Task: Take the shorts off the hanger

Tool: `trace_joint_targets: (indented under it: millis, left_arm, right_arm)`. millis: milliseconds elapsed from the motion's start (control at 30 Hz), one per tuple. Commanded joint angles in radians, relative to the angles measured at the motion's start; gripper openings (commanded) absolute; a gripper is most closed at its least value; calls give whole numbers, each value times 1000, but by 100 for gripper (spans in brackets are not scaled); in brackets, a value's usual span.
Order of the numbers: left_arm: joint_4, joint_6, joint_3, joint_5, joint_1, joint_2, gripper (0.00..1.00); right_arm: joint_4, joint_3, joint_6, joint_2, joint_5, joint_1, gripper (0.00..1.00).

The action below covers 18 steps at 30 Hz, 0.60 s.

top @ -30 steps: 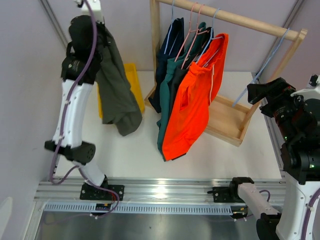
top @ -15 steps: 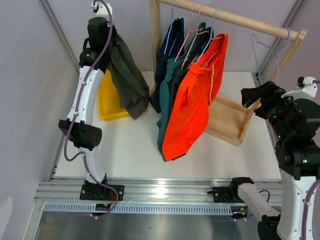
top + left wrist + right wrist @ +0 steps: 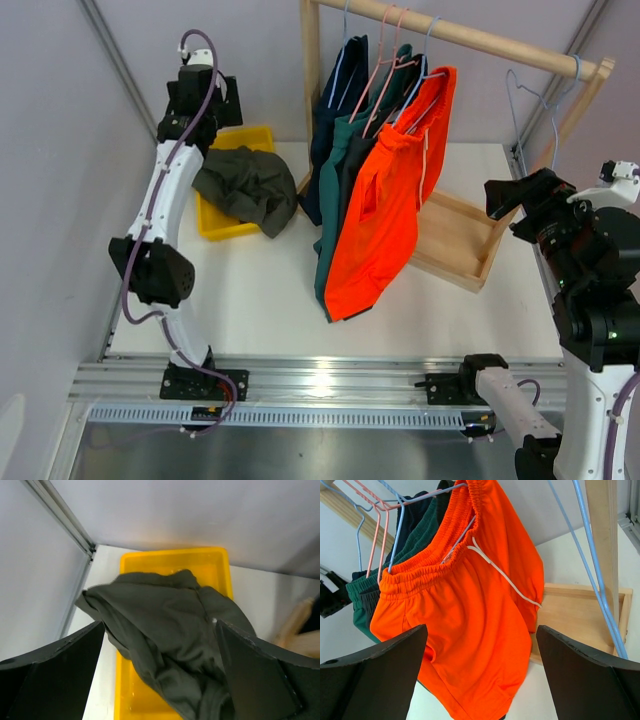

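Note:
The olive green shorts [image 3: 245,190] lie crumpled in a yellow bin [image 3: 218,228], spilling over its right rim. My left gripper [image 3: 215,105] is open and empty above them. In the left wrist view the olive shorts [image 3: 170,625] fill the space below my open left gripper [image 3: 160,626]. The orange shorts [image 3: 385,220] hang at the front of the rack, with the teal [image 3: 335,200], black and navy [image 3: 335,100] pairs behind. My right gripper [image 3: 505,197] is open and empty to the right of the rack, facing the orange shorts [image 3: 470,630].
The wooden rack has a top rod [image 3: 470,38] and a base tray [image 3: 455,245]. An empty light blue hanger [image 3: 525,95] hangs at the rod's right end and shows beside the rack post [image 3: 602,540]. A grey wall stands to the left of the bin.
My left arm swung back over the yellow bin and let go of the olive shorts, which dropped into it. The empty blue hanger swung back under the rod. My right arm shifted slightly.

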Motion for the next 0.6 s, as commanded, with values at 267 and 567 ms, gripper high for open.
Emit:
trace_joint_targets:
  millis: [267, 567]
  left_arm:
    - [47, -86, -474, 201, -230, -643, 99]
    - [70, -132, -749, 203, -301, -847, 99]
  right_arm:
    - [270, -6, 134, 79, -401, 8, 99]
    - [410, 144, 138, 378, -327, 163, 99]
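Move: The orange shorts I go for next hang roughly 15 cm ahead of my right hand, 11 cm to its left, their middle about 8 cm lower. The black shorts hang some 5 cm farther left, close behind them; the empty blue hangers are about 12 cm ahead and 9 cm right of that hand. From my left hand the orange shorts are about 16 cm back and 36 cm right; the olive shorts in the yellow bin lie 28 cm below it, 8 cm back, 2 cm right. I whip my empty left hand back some 23 cm from over the bin, also 10 cm right and a little up, swinging its fingers about 25 degrees clockwise towards the orange shorts. After a brief pause my right hand sweeps left and forward, roughly 13 cm and slightly up, turning about 25 degrees counter-clockwise as it closes on their waistband. Both grippers stay wide open. ##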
